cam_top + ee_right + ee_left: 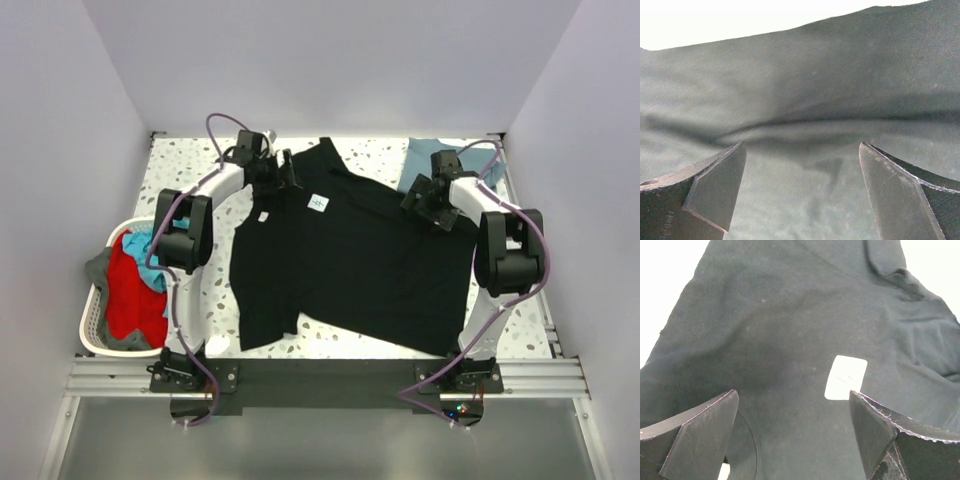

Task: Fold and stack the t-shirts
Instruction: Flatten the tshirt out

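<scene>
A large black t-shirt [350, 260] lies spread across the speckled table, with a small white neck label [319, 203] near its far left side. A slate-blue t-shirt [420, 155] peeks out behind its far right edge. My left gripper [285, 172] hovers over the shirt's far left part, near the collar. It stands open over the black cloth [790, 315], with the label [845, 377] just inside its right finger. My right gripper [422, 200] hangs open over the shirt's far right side, above a crease in the black cloth [815, 100]. Nothing sits between either pair of fingers.
A white laundry basket [92, 335] stands on the table at its left edge, with red [135, 295], blue and grey clothes in it. White walls close in the table at the back and on both sides. The arms' bases sit on a rail at the near edge.
</scene>
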You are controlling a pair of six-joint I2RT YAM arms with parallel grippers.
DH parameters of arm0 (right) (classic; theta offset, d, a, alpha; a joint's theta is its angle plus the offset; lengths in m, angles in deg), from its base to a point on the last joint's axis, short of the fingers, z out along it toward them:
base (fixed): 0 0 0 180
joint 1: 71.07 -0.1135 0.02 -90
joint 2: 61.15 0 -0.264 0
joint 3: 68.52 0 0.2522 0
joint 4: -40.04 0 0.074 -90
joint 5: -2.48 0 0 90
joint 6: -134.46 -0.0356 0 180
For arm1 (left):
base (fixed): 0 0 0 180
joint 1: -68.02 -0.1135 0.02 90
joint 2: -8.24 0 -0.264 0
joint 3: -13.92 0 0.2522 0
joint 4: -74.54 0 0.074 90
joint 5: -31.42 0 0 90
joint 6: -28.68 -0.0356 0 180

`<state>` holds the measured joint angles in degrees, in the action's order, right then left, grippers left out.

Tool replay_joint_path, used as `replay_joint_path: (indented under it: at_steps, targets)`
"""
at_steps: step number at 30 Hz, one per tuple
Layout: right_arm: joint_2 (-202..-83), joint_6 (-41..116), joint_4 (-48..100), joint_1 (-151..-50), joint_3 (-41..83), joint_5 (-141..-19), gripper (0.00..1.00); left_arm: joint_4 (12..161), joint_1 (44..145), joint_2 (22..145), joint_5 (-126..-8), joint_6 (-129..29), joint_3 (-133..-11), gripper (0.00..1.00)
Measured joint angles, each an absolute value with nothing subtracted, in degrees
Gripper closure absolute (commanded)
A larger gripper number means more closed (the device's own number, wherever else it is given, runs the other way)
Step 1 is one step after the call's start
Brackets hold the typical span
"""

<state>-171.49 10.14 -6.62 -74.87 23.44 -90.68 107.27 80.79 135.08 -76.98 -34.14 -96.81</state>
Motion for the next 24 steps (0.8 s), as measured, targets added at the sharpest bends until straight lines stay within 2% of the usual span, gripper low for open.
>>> replay_joint_path:
  at_steps: [6, 14, 24]
  targets:
    - [-161.09, 11.58, -6.84, -75.46, 20.53, -89.17, 0.02, 109.04, 80.86, 126.14, -76.08, -35.93, -94.45, 0.03]
    - [-150.38, 9.7, -4.72, -83.15, 7.74, -88.98, 0.03, 108.95, 81.89, 108.53, -73.46, -38.38, -78.12, 0.03]
    - [-146.11, 4.91, -3.26, -87.7, -7.27, -88.1, 0.02, 109.26, 83.31, 105.01, -71.86, -38.29, -58.27, 0.02]
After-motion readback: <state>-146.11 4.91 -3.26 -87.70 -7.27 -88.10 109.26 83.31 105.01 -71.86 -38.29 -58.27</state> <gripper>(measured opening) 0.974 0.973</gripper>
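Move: The black t-shirt lies spread under both hands, roughly 2 cm below them. Its middle is about 18 cm right and 20 cm back from the left hand, and some 22 cm left and 13 cm back from the right hand. The white logo patch lies around 8 cm right and 4 cm back of the left hand, the small neck label 8 cm left and 8 cm back. The folded blue t-shirt is about 12 cm ahead and 7 cm right of the right hand. Clear of the black cloth by the end of the rise, both open hands arc up, back towards the robot and down close over the t-shirt nearer its near edge; fresh contact can't be made out. The left rises about 10 cm and ends some 17 cm back, slightly left; the right hops lower, going back 15 cm and left 6 to 7, turning a little counter-clockwise. ##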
